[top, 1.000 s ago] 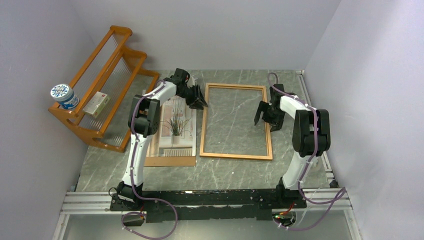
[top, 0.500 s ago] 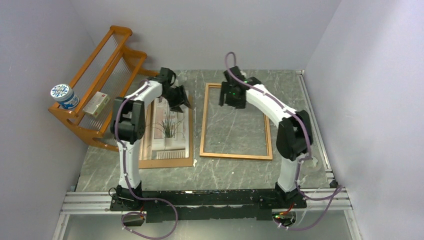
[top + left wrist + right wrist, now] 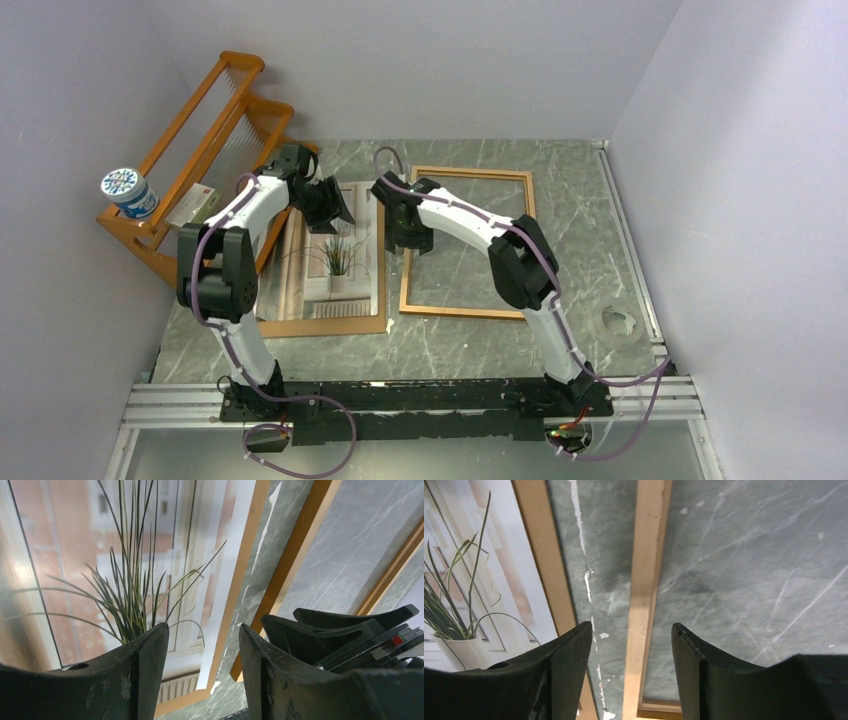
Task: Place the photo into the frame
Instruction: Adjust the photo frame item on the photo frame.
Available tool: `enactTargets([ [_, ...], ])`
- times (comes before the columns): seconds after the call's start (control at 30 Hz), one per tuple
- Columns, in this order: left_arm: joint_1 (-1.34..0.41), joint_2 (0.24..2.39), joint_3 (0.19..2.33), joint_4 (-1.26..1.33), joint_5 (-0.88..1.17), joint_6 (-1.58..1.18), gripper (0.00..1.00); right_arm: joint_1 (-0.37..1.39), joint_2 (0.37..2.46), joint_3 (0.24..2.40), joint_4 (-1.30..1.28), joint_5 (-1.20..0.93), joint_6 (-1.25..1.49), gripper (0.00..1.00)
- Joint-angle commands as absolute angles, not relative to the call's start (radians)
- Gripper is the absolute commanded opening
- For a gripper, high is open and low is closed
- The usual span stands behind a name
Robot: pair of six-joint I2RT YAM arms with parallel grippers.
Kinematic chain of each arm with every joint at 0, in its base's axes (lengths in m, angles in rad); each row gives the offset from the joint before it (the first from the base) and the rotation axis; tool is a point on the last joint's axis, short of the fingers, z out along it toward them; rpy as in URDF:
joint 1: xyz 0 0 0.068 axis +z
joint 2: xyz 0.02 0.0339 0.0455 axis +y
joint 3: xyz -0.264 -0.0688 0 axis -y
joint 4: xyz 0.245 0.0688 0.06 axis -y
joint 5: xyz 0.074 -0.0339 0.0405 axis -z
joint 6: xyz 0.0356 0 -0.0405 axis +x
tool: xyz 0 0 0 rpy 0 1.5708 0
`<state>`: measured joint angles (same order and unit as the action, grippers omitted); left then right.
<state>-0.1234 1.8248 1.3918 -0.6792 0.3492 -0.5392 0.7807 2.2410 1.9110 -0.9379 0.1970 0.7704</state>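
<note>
The photo [image 3: 335,255], a print of a spiky potted plant, lies flat on a brown backing board [image 3: 330,324] left of the frame [image 3: 470,172]. The frame is a thin orange-brown rectangle lying flat on the marble table. My left gripper [image 3: 333,208] hovers open over the photo's far end. In the left wrist view the photo [image 3: 100,555] fills the left side and nothing sits between the left gripper's [image 3: 202,635] fingers. My right gripper [image 3: 409,238] stands open above the frame's left rail [image 3: 646,580], which runs between its fingers [image 3: 569,665] without touching them.
An orange wooden shelf rack [image 3: 215,120] stands at the far left, holding a blue-patterned tin [image 3: 128,192] and a small box [image 3: 193,208]. A clear tape roll [image 3: 617,321] lies near the table's right edge. Walls close in on three sides.
The right arm has swung from the frame's right rail across to its left rail, and its jaws have narrowed. The left gripper has drifted left from the frame's corner, over the photo's far end.
</note>
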Motion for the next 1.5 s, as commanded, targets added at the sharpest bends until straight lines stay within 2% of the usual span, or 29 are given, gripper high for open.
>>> enactTargets([
  [0.0,-0.122,1.756,1.322,-0.667,0.332,-0.537,0.60,0.814,2.272,2.004,-1.041,0.300,0.806,0.61],
  [0.37,-0.118,1.727,1.232,-0.628,0.338,-0.556,0.60,0.840,2.365,2.078,-1.119,0.344,0.815,0.49],
  [0.5,-0.118,1.732,1.217,-0.616,0.366,-0.564,0.61,0.840,2.365,2.075,-1.121,0.327,0.829,0.37],
  [0.6,-0.118,1.744,1.206,-0.597,0.412,-0.585,0.62,0.841,2.342,2.055,-1.107,0.304,0.839,0.20],
  [0.67,-0.118,1.759,1.201,-0.565,0.467,-0.599,0.64,0.841,2.314,2.045,-1.094,0.289,0.843,0.12],
  [0.77,-0.117,1.795,1.207,-0.516,0.559,-0.619,0.66,0.840,2.279,2.045,-1.084,0.272,0.844,0.04],
  [0.97,-0.115,1.885,1.252,-0.391,0.709,-0.663,0.70,0.838,2.199,2.019,-1.037,0.229,0.841,0.00],
  [1.27,-0.118,2.027,1.333,-0.151,0.910,-0.734,0.84,0.819,2.074,1.852,-0.896,0.151,0.813,0.00],
  [1.47,-0.144,2.100,1.364,-0.010,1.012,-0.810,0.86,0.819,2.022,1.764,-0.791,0.087,0.779,0.00],
])
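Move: The left rail of the photo frame runs between the right hand's open fingers, about 2 cm below them and 1 cm back. The rest of the frame spreads to the right, its middle some 14 cm right and 4 cm ahead. The photo on its board lies with its middle about 17 cm left, level. For the left hand, that same rail is some 13 cm right, about level and 8 cm below; the photo's middle is 4 cm left, 6 cm back and 9 cm below. The right fingers sink some 2.5 cm around the frame's left rail and pinch it shut between them, then lift it about 6 cm while easing back a little. The left hand first drops back and down over the photo, then swings some 8 cm right and forward towards the same rail, opening wider and rolling about 30 degrees so its fingers point more sideways to the right. ##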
